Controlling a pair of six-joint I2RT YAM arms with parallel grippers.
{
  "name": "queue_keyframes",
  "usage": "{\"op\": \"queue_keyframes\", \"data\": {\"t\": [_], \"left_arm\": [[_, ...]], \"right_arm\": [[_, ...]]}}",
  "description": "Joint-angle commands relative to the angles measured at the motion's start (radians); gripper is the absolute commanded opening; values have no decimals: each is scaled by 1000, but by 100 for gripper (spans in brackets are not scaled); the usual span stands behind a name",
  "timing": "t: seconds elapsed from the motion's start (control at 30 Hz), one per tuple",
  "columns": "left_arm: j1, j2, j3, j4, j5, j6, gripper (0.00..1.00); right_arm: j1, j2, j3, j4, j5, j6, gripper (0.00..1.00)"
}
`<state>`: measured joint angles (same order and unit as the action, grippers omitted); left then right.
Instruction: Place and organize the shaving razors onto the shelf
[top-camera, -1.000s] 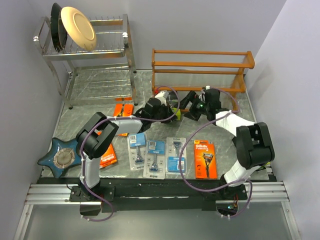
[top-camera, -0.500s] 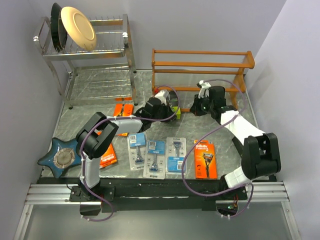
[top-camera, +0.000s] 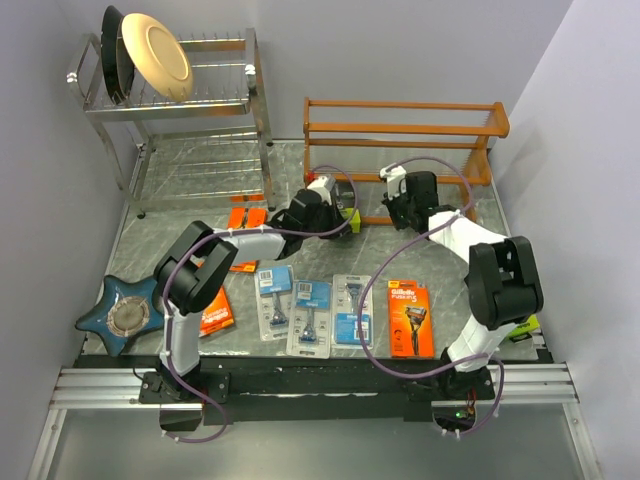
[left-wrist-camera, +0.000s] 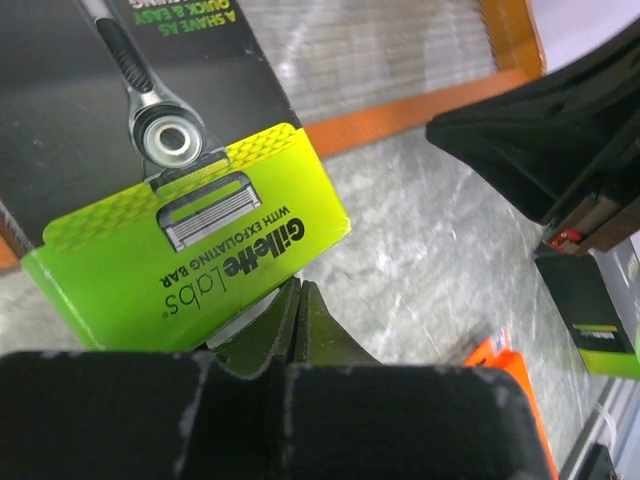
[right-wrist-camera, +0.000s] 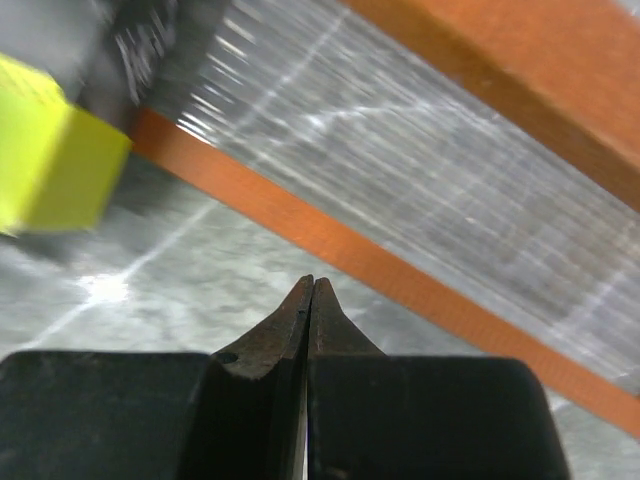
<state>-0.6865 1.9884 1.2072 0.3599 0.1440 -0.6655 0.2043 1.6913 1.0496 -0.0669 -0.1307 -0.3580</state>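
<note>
The reddish-brown wooden shelf (top-camera: 400, 130) stands at the back right. A lime-green-and-black razor box (top-camera: 351, 214) lies before its bottom rail. My left gripper (top-camera: 336, 210) is shut, with its tips against the box's edge (left-wrist-camera: 190, 250); nothing is between the fingers (left-wrist-camera: 300, 320). My right gripper (top-camera: 396, 205) is shut and empty (right-wrist-camera: 310, 300), aimed at the shelf's bottom rail (right-wrist-camera: 330, 250), with the lime box to its left (right-wrist-camera: 50, 165). Three orange packs (top-camera: 410, 318) (top-camera: 245, 218) (top-camera: 216, 312) and three pale blue blister cards (top-camera: 272, 300) (top-camera: 310, 318) (top-camera: 352, 310) lie flat on the table.
A chrome dish rack (top-camera: 180, 100) with plates stands at the back left. A blue star-shaped dish (top-camera: 125, 315) sits at the front left. A second lime-and-black box (top-camera: 527, 325) peeks out behind the right arm's base. Cables loop over both arms.
My right gripper has moved back and left, closer to the shelf's bottom rail, and its elbow has swung. My left gripper and the lime box have edged slightly towards the shelf.
</note>
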Motion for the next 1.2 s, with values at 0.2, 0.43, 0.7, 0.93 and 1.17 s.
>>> {"op": "queue_keyframes", "data": {"t": [0.2,0.43,0.7,0.93,1.17], "left_arm": [[27,24,94,-78,-109,37,1],[35,44,133,-127,-141,41,1],[42,44,184,-231,-290,44,1],[42,-8,146,-211,-154,0,4],[39,-163,32,-191,179,27,34]], "right_arm": [[33,54,23,154,121,-163,0],[60,96,49,147,151,-173,0],[61,77,38,147,148,-170,0],[60,30,41,78,134,-142,0],[61,-212,9,-174,95,-41,48]]}}
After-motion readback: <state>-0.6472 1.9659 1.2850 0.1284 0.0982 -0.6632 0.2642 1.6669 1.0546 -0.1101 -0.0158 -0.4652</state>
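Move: The black-and-green razor box lies half in the shelf's bottom level, its middle about 6 cm ahead of the left hand and 1 cm left, roughly level, the green end at the shut fingertips. The clear razor pack lies some 20 cm back and 2 cm right of the left hand, 5 cm lower. From the right hand the box is about 12 cm left and 3 cm ahead, about level. Left's shut fingertips push forward-left about 4 cm against the box's green end; right dips forward-down; both retreat, opening. ##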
